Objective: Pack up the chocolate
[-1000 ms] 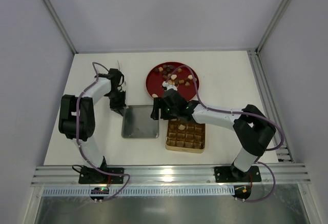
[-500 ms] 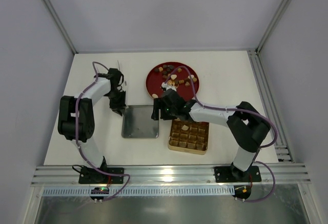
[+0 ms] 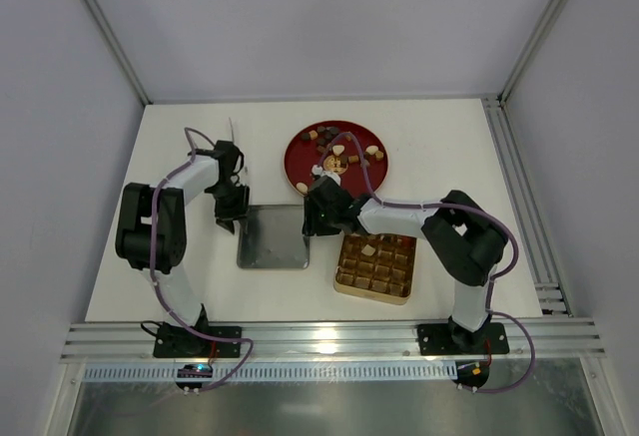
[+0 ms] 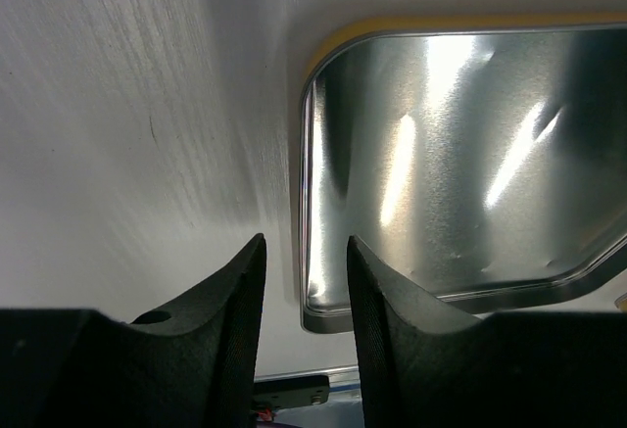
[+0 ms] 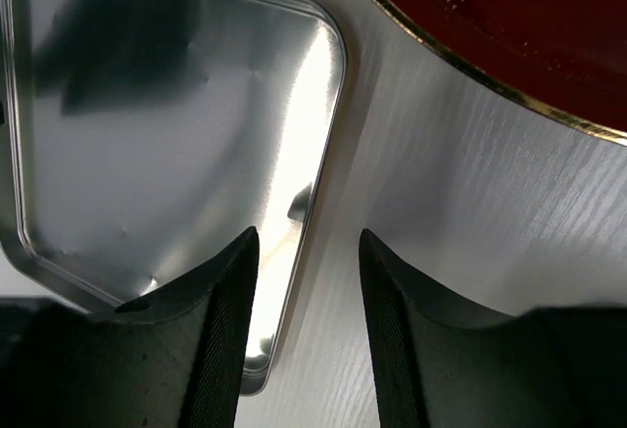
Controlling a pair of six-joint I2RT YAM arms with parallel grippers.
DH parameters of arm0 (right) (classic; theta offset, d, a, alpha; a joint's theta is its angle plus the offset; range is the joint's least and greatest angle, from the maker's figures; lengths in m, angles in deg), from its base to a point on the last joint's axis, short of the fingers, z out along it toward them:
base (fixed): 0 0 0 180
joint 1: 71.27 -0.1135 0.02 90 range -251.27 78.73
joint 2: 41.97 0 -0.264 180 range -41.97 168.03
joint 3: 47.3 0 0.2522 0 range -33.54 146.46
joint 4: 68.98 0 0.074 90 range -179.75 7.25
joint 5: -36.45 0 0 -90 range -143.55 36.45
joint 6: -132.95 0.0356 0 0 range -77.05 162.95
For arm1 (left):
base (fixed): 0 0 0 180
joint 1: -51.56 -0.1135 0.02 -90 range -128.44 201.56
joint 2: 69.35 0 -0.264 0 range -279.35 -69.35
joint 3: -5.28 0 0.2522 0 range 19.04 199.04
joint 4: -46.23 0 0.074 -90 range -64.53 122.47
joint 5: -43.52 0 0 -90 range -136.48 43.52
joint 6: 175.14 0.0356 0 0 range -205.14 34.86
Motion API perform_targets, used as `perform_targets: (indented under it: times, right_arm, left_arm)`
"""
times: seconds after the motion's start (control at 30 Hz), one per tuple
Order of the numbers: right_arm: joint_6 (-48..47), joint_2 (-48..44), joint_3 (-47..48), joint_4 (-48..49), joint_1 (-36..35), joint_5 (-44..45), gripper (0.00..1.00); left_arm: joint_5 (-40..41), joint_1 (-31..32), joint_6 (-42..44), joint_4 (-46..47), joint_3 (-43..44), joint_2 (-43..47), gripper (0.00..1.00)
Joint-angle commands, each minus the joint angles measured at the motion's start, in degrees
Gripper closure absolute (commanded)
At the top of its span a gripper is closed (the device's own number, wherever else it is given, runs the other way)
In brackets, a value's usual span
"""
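Note:
The chocolate [image 3: 339, 153] lies as several brown and cream pieces on the round red plate [image 3: 304, 149]. One cream piece [image 3: 369, 250] sits in a cell of the gold tin [image 3: 376, 266]. A silver lid [image 3: 273, 238] lies flat left of the tin. My left gripper [image 3: 232, 218] [image 4: 304, 252] stands open astride the lid's left rim [image 4: 306, 203]. My right gripper [image 3: 310, 218] [image 5: 306, 242] is open over the lid's right rim [image 5: 312, 183], with nothing pinched. No chocolate shows in either wrist view.
The plate's gold-edged rim [image 5: 460, 61] runs close beyond my right fingers. White table [image 4: 147, 105] surrounds the lid. Metal rails [image 3: 319, 341] line the near edge, and grey walls enclose the table on three sides.
The left jaws have parted from shut. The right jaws have narrowed. The gold tin has slid a little to the right and turned slightly, and the right arm's elbow has swung left.

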Motion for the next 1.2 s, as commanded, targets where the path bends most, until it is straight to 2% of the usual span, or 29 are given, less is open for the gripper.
perform_targets:
  times: [0.0,0.13,0.27,0.4,0.53,0.9,1.17]
  right_arm:
    - [-0.66,1.6,2.58,-1.34,0.13,3.18,0.53]
    - [-0.93,2.66,3.73,-2.4,0.13,4.33,0.6]
    - [-1.37,4.15,4.69,-3.63,0.04,4.86,0.68]
    - [-1.63,5.73,5.75,-4.16,0.13,5.12,0.79]
    - [-2.07,6.44,6.36,-4.34,0.12,5.03,0.96]
    - [-3.83,0.91,6.72,-6.53,1.62,2.93,0.96]
    - [-3.57,-2.61,6.01,-6.18,3.38,0.38,0.96]
  left_arm:
    - [0.0,0.96,-0.76,1.97,-0.61,-0.43,0.61]
    - [0.17,0.96,-0.76,2.42,-0.79,-0.69,0.6]
    - [-0.7,0.96,-1.03,2.68,-0.7,0.62,0.54]
    - [-1.23,1.05,-1.2,2.94,-0.52,2.03,0.48]
    - [-1.76,1.05,-1.64,3.12,-0.44,4.05,0.42]
    - [-7.99,1.49,-4.19,4.78,-2.45,9.41,0.4]
    - [-8.09,2.19,-6.39,7.42,-6.58,10.38,0.37]
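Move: The right hand is just inside and above the right rim of the silver tray; the tray's middle is level with it, about 7 cm to its left and 2 cm below. The chocolate box lies some 14 cm to this hand's right and 7 cm back, the red plate about 15 cm ahead and 6 cm to its right. From the left hand, over the left rim, the tray's middle is some 7 cm to the right, level fore and aft, and 3 cm lower. The right hand slides about 2 cm forward along the silver tray's right rim while its half-open fingers shut and pinch that rim near its front half; then, keeping the pinch, it draws the rim about 2 cm to the right, towards the chocolate box. The left hand hovers low over the left rim while its fingers open wider, then rises some 3 cm and shifts about 2 cm right after the tray, tilting a little, its fingers still apart around the rim and not gripping it. ##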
